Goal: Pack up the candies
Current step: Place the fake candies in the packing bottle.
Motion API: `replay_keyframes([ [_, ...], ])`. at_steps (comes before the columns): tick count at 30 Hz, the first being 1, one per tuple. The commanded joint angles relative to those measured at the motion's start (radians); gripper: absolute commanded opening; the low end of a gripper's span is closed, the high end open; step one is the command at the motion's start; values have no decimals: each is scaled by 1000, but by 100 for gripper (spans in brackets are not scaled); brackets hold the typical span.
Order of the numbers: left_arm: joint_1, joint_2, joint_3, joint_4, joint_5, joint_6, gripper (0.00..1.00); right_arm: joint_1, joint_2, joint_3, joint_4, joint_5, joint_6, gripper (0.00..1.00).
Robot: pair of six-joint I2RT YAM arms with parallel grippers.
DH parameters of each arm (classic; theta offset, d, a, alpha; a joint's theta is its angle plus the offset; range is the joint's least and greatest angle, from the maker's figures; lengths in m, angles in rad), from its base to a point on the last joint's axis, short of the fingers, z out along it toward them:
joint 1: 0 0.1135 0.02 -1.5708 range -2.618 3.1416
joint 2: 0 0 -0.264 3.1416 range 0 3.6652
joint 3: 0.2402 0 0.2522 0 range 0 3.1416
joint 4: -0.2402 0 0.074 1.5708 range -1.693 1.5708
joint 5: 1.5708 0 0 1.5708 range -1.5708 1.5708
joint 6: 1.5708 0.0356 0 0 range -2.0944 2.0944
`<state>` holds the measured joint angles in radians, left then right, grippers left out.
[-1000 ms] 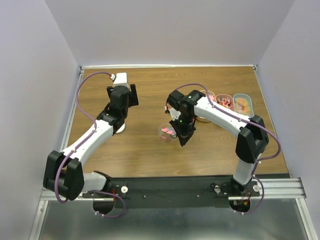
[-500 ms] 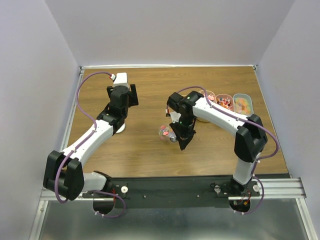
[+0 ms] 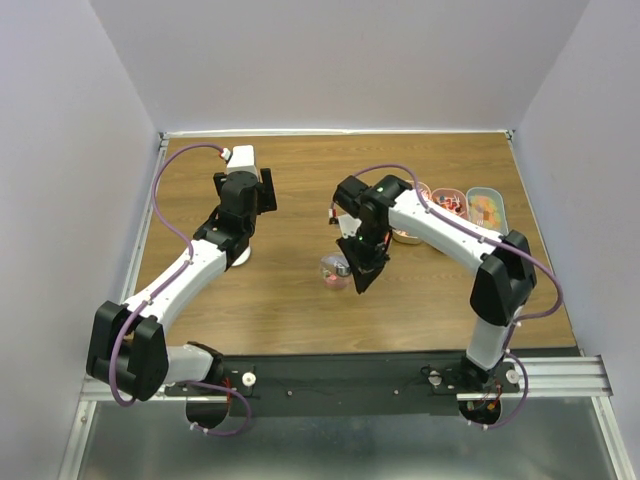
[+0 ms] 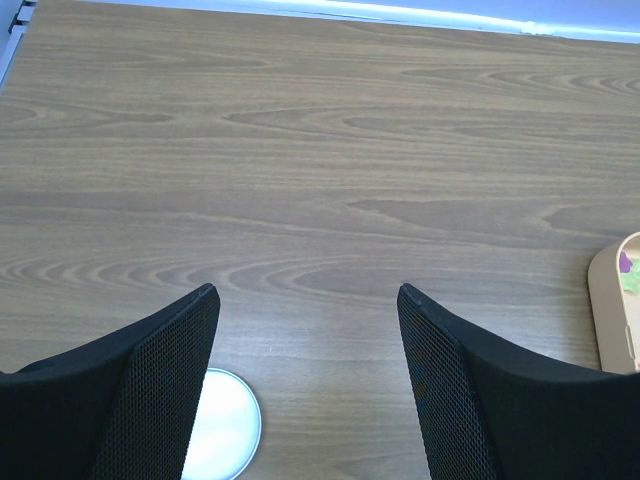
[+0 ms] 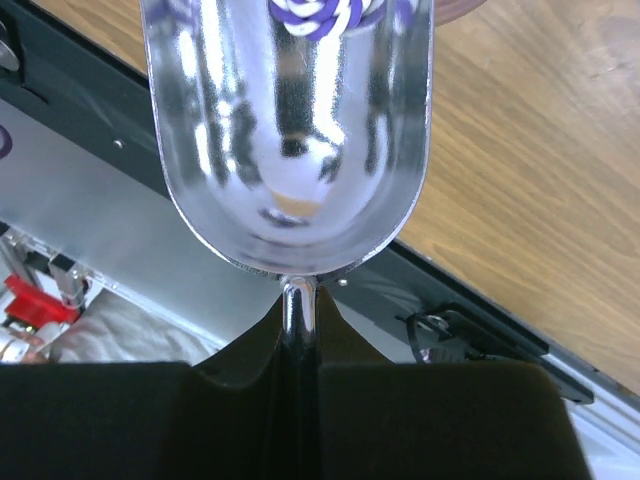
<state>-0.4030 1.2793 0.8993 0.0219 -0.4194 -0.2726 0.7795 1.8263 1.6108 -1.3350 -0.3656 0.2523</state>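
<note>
My right gripper is shut on the thin handle of the metal scoop. The scoop's shiny bowl points away from me and looks nearly bare; one purple-and-white candy shows at its far end. From above, the right gripper holds the scoop at a small clear cup with pinkish candies inside. More candies fill the oblong trays at the right. My left gripper hangs open over bare wood, nothing between its fingers.
A white round lid lies on the table under my left fingers, also seen as a lid from above. A peach tray shows at the right edge. Oblong trays and a bowl stand behind the right arm.
The right wrist has turned and shifted slightly toward the back with the scoop, staying at the small cup. The left arm has not moved.
</note>
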Motion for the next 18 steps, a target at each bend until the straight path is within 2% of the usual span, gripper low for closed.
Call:
replay_keyframes([
  [1,4,-12,3,32,-16,6,80,7,-61,20,-53,68,-51,1],
  [7,4,3,3,36,33,4,80,9,-188,-57,29,261,-3,1],
  [10,4,21,4,41,74,-2,80,10,-300,-89,101,517,25,1],
  [11,4,26,9,42,88,-5,80,9,-335,-150,167,647,31,1],
  [14,4,54,33,47,148,-8,80,10,-455,-247,290,794,13,1],
  [18,3,92,75,46,211,-14,80,7,-443,-304,274,852,19,1],
])
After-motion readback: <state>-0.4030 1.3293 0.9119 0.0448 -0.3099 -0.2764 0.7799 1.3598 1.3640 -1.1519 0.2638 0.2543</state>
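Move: The cream candy container lies about 15 cm ahead of the right hand, 11 cm to its right and 11 cm lower. The orange container is some 15 cm ahead and 3 cm right, the pink one 15 cm ahead and 19 cm right; the bottle stands about 4 cm ahead, 6 cm left and 9 cm below. From the left hand, the orange container is roughly 27 cm right, 7 cm back and 18 cm down, with the white lid 13 cm back, 3 cm left. Carry the scoop clear of the bottle with the right gripper, still gripping its handle: go about 10 cm right while easing forward and rising some 5 cm each, towards the cream container. Swing the fingers forward and up by some 40 degrees as you go, speeding up. Late on, start the open left gripper a couple of centimetres right and slightly down, towards the orange container. ##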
